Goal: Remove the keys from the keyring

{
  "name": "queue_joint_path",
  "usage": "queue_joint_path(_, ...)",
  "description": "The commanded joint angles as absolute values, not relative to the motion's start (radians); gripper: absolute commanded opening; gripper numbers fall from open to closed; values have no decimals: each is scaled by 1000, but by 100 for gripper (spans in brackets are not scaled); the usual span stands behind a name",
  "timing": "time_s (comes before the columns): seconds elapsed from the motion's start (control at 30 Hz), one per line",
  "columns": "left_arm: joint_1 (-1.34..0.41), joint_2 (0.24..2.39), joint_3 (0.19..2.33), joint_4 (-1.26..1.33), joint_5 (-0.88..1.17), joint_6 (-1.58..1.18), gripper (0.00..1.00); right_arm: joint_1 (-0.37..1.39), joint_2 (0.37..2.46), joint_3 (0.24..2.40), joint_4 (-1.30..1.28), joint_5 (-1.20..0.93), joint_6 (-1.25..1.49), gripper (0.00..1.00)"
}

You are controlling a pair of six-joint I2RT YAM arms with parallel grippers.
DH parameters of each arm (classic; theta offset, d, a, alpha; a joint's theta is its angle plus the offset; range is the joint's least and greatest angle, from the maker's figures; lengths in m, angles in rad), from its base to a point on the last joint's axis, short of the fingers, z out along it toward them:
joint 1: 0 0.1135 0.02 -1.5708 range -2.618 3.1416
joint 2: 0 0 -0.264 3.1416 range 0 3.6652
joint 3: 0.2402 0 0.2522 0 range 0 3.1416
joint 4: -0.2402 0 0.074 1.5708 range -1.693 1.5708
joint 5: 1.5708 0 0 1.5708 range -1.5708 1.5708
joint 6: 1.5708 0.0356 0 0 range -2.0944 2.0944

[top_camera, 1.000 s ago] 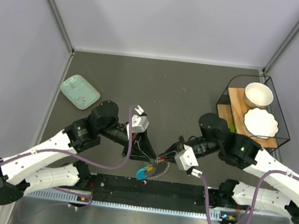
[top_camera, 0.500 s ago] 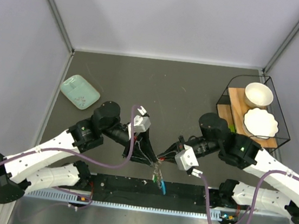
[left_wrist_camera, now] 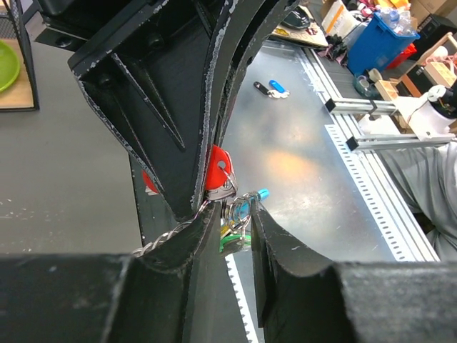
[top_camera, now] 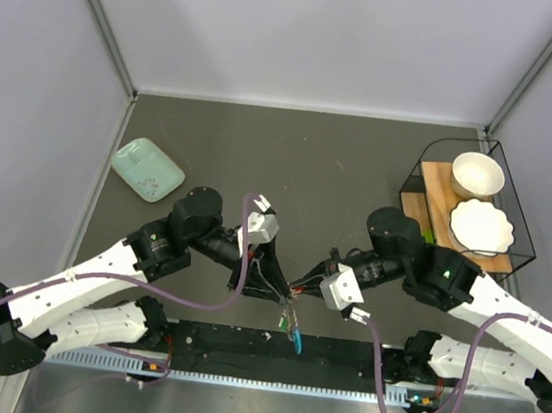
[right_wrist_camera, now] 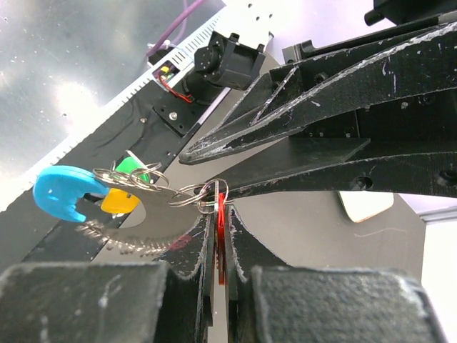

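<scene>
Both grippers meet over the table's near edge. My right gripper is shut on the red-headed key, which stands edge-on between its fingers. Metal split rings link that key to the keyring, a blue loop on a metal link chain. Green and yellow key heads hang beside the loop. My left gripper has its jaws partly closed, with a split ring spanning between them. The red head shows just above it.
A mint-green flat tray lies at the far left. At the right a black wire rack holds a white bowl and a scalloped white plate. A black strip and a metal rail run along the near edge.
The keyring bunch, first spread flat below the grippers, has swung and now hangs edge-on toward the near edge. My left arm shifted slightly right. The right gripper kept its hold.
</scene>
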State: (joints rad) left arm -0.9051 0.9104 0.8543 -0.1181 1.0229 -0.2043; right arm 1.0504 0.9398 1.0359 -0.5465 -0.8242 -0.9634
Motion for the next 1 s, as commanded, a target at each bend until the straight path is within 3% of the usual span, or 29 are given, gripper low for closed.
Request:
queue_joint_path(0.0,-905,917,864,-106,956,-160,28,1048,945,1075,-459,-845,-940,0)
queue_joint_path(0.1,-905,916,871,-124,943,-144,24,1048,945,1078,-457,-838,-931,0)
queue_joint_path(0.23,-905,907,874,-140,914,-126,0,1048,945,1075,-456,-816,-919,0)
queue_joint_path(0.5,-884,876,867,-97,850,-170,0,1048,913,1035,-454,-770,-937,0)
queue_joint_path(0.77,-775,890,821,127,1020,-366,0,1048,882,996,-437,-719,-950,0)
queue_joint_path(0.97,-764,900,845,146,996,-403,0,1049,867,956,-384,-716,-933,0)
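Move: The keyring lies just off the left fingertips, about 2 cm to the left hand's right and 1 cm back, nearly level in height. The red key, pinched by the right fingers, is some 3 cm right of the left hand, 1 cm ahead and 1 cm higher; the blue key hangs about 5 cm back, 2 cm right and 7 cm below. From the right hand the keyring is roughly 2 cm left and 1 cm back. Left fingers shut on the keyring and both hands go forward about 3 cm, right still gripping the red key. ##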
